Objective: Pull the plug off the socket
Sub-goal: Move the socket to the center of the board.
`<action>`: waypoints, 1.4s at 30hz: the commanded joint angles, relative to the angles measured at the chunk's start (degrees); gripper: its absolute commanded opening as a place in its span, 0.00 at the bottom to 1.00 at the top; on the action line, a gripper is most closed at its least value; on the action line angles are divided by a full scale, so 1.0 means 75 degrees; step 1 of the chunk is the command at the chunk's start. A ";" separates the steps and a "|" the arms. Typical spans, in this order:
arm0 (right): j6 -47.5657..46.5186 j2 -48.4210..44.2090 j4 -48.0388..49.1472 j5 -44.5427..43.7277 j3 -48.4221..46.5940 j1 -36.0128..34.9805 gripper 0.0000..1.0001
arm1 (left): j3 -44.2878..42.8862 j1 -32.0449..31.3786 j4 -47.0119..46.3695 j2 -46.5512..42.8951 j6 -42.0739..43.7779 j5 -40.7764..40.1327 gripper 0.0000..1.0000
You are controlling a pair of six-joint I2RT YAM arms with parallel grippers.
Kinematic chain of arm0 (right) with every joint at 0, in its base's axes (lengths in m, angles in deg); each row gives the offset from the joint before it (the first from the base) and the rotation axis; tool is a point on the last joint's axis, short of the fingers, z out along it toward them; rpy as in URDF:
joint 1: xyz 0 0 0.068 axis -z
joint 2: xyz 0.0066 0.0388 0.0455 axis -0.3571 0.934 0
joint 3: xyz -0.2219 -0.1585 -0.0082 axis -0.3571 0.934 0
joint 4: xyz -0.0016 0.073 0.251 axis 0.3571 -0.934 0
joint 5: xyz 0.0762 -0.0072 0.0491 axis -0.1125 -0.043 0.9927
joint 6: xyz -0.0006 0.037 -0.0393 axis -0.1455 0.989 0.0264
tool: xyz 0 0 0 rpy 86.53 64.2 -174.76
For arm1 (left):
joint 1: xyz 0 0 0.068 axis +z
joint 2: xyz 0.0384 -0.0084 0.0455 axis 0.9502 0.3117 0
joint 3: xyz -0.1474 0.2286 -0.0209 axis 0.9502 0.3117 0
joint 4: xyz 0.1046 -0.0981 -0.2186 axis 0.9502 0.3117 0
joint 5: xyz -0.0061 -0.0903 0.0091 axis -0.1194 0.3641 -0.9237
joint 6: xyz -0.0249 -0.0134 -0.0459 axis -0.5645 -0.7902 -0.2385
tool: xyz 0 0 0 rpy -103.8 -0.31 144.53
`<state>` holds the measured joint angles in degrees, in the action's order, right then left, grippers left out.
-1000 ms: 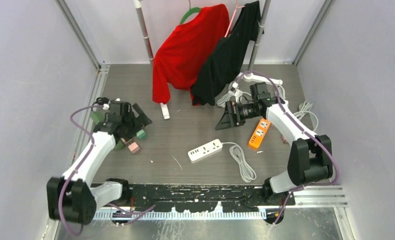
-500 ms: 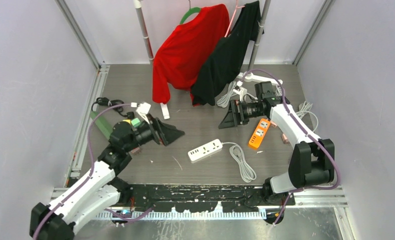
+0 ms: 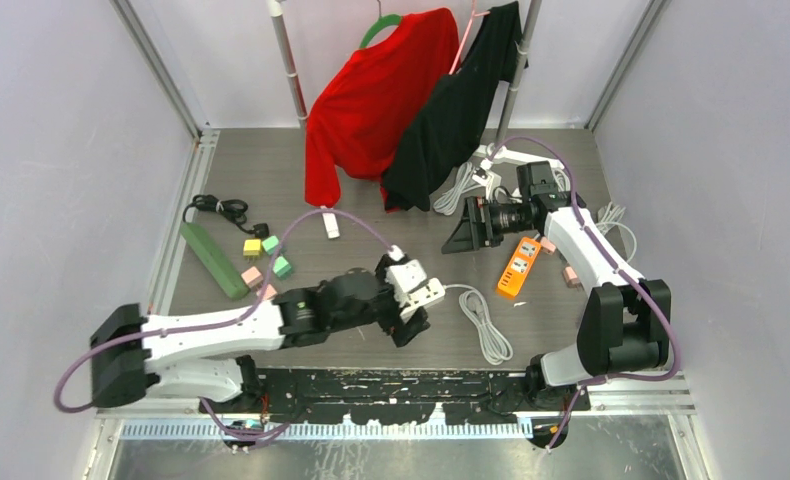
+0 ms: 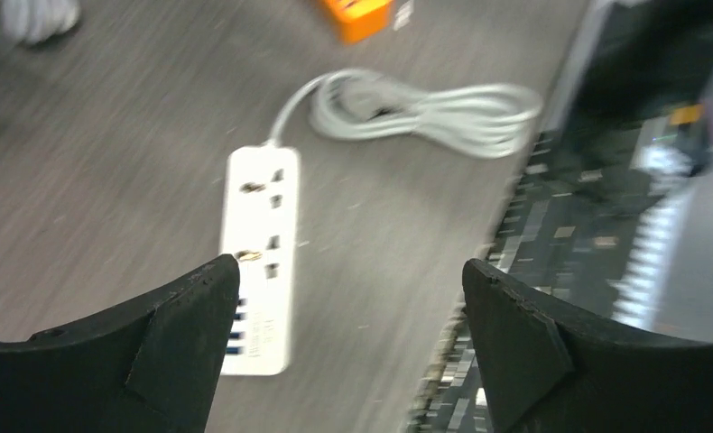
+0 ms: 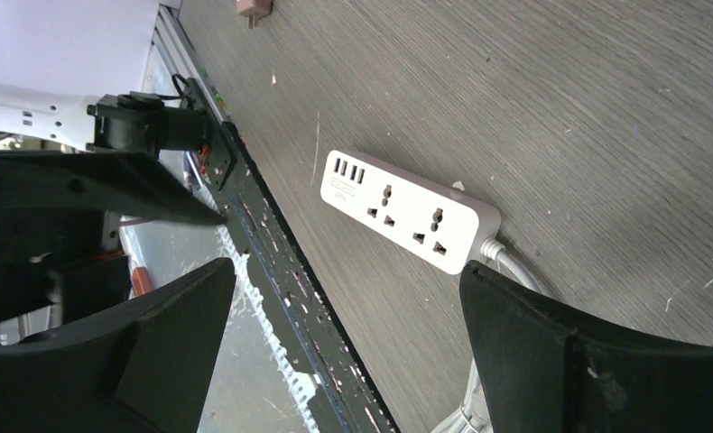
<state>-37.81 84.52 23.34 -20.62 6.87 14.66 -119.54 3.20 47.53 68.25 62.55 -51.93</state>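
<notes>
A white power strip (image 3: 434, 293) lies at the table's middle, also in the left wrist view (image 4: 258, 262) and the right wrist view (image 5: 407, 212). Its sockets look empty; no plug shows in them. My left gripper (image 3: 414, 322) hovers open just over the strip's near-left end, nothing between its fingers (image 4: 353, 280). My right gripper (image 3: 458, 238) hangs open further back, above the floor between the strip and the black garment, facing the strip (image 5: 348, 280). Any plug seated in a socket is not made out.
The strip's coiled white cable (image 3: 486, 325) lies to its right, an orange power strip (image 3: 518, 267) beyond. A green strip (image 3: 214, 260) and small coloured adapters (image 3: 271, 243) lie left. Red (image 3: 371, 95) and black (image 3: 456, 110) garments hang at the back, white cables (image 3: 476, 175) beneath.
My left arm swung from the adapters at the far left across to the middle, and now sits over the white strip. The right gripper drifted slightly back and right, still open.
</notes>
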 commanded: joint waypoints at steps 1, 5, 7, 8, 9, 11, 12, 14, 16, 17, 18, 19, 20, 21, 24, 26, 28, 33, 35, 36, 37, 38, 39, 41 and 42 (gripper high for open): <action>0.0032 -0.0307 0.0173 -0.0015 -0.0266 0.0026 1.00 | -0.1468 -0.0012 0.2264 0.1611 0.1104 -0.2298 0.92; 0.0192 -0.0327 0.0315 -0.0127 -0.0228 0.0036 1.00 | -0.2738 -0.0012 0.3617 0.3426 0.1102 -0.2434 0.91; 0.0231 -0.0331 0.0358 -0.0182 -0.0210 0.0038 1.00 | -0.3236 -0.0012 0.3976 0.4039 0.1113 -0.2582 0.91; 0.0243 -0.0332 0.0371 -0.0212 -0.0214 0.0037 1.00 | -0.3413 -0.0006 0.4060 0.4285 0.1176 -0.2585 0.91; 0.0258 -0.0331 0.0383 -0.0232 -0.0204 0.0038 1.00 | -0.3539 0.0005 0.4082 0.4461 0.1246 -0.2563 0.91; 0.0273 -0.0344 0.0406 -0.0272 -0.0185 0.0039 1.00 | -0.3740 0.0107 0.4069 0.4737 0.1342 -0.2347 0.91; 0.0283 -0.0344 0.0417 -0.0291 -0.0193 0.0042 1.00 | -0.3851 0.0186 0.4095 0.4847 0.1350 -0.2170 0.90; 0.0296 -0.0341 0.0431 -0.0336 -0.0188 0.0050 1.00 | -0.4022 0.0372 0.4138 0.5039 0.1334 -0.1796 0.90; 0.0299 -0.0330 0.0431 -0.0373 -0.0189 0.0050 1.00 | -0.4109 0.0538 0.4078 0.5158 0.1307 -0.1436 0.90; 0.0310 -0.0332 0.0434 -0.0374 -0.0192 0.0050 1.00 | -0.4101 0.0619 0.4034 0.5194 0.1288 -0.1255 0.88; 0.0308 -0.0325 0.0432 -0.0378 -0.0184 0.0050 1.00 | -0.4091 0.0687 0.3998 0.5235 0.1267 -0.1034 0.86; 0.0302 -0.0332 0.0436 -0.0395 -0.0192 0.0050 1.00 | -0.4064 0.0752 0.3954 0.5241 0.1235 -0.0907 0.82; 0.0308 -0.0330 0.0437 -0.0404 -0.0188 0.0050 1.00 | -0.4010 0.0839 0.3907 0.5242 0.1199 -0.0770 0.79; 0.0308 -0.0332 0.0432 -0.0404 -0.0187 0.0050 1.00 | -0.3951 0.0893 0.3847 0.5242 0.1174 -0.0681 0.77; 0.0317 -0.0321 0.0436 -0.0408 -0.0188 0.0050 1.00 | -0.3755 0.1019 0.3688 0.5187 0.1080 -0.0498 0.73; 0.0320 -0.0311 0.0433 -0.0407 -0.0191 0.0050 1.00 | -0.3628 0.1090 0.3558 0.5135 0.1017 -0.0442 0.71; 0.0320 -0.0309 0.0445 -0.0410 -0.0177 0.0051 1.00 | -0.3532 0.1161 0.3443 0.5095 0.0933 -0.0396 0.68; 0.0329 -0.0297 0.0445 -0.0410 -0.0180 0.0057 1.00 | -0.3385 0.1286 0.3285 0.5073 0.0841 -0.0319 0.55; 0.0329 -0.0292 0.0448 -0.0406 -0.0182 0.0056 1.00 | -0.3363 0.1300 0.3273 0.5092 0.0827 -0.0332 0.48; 0.0337 -0.0285 0.0442 -0.0413 -0.0183 0.0053 1.00 | -0.3353 0.1306 0.3255 0.5098 0.0818 -0.0346 0.45; 0.0329 -0.0286 0.0448 -0.0409 -0.0174 0.0053 1.00 | -0.3328 0.1309 0.3243 0.5103 0.0814 -0.0351 0.42; 0.0331 -0.0286 0.0448 -0.0402 -0.0172 0.0055 1.00 | -0.3311 0.1305 0.3218 0.5092 0.0796 -0.0359 0.38; 0.0332 -0.0286 0.0443 -0.0399 -0.0182 0.0050 1.00 | -0.3288 0.1311 0.3199 0.5093 0.0784 -0.0354 0.34; 0.0331 -0.0275 0.0443 -0.0395 -0.0177 0.0054 1.00 | -0.3235 0.1309 0.3168 0.5040 0.0757 -0.0375 0.22; 0.0326 -0.0282 0.0442 -0.0393 -0.0179 0.0058 1.00 | -0.3191 0.1312 0.3150 0.4997 0.0744 -0.0394 0.16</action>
<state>-34.99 84.20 26.64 -24.73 6.83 15.14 -144.68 12.62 74.17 107.92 69.63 -54.47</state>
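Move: Below and ahead of the left hand lies the white socket, about 9 cm forward, neither left nor right, and some 16 cm down. Its bundled cord lies roughly 19 cm to the right of the socket and 6 cm nearer the base. The orange socket is about 27 cm to the hand's right and 17 cm ahead, also on the table. From the idle right hand the white socket is some 9 cm back, 10 cm left and 14 cm below. Plunging some 14 cm down and about 6 cm forward, the left hand swings its open fingers roughly 45 degrees from pointing right to pointing steeply down over the white socket. Slowing sharply, it eases a little lower and farther forward while the fingers close, and pinches the socket by both long sides near its USB end. ##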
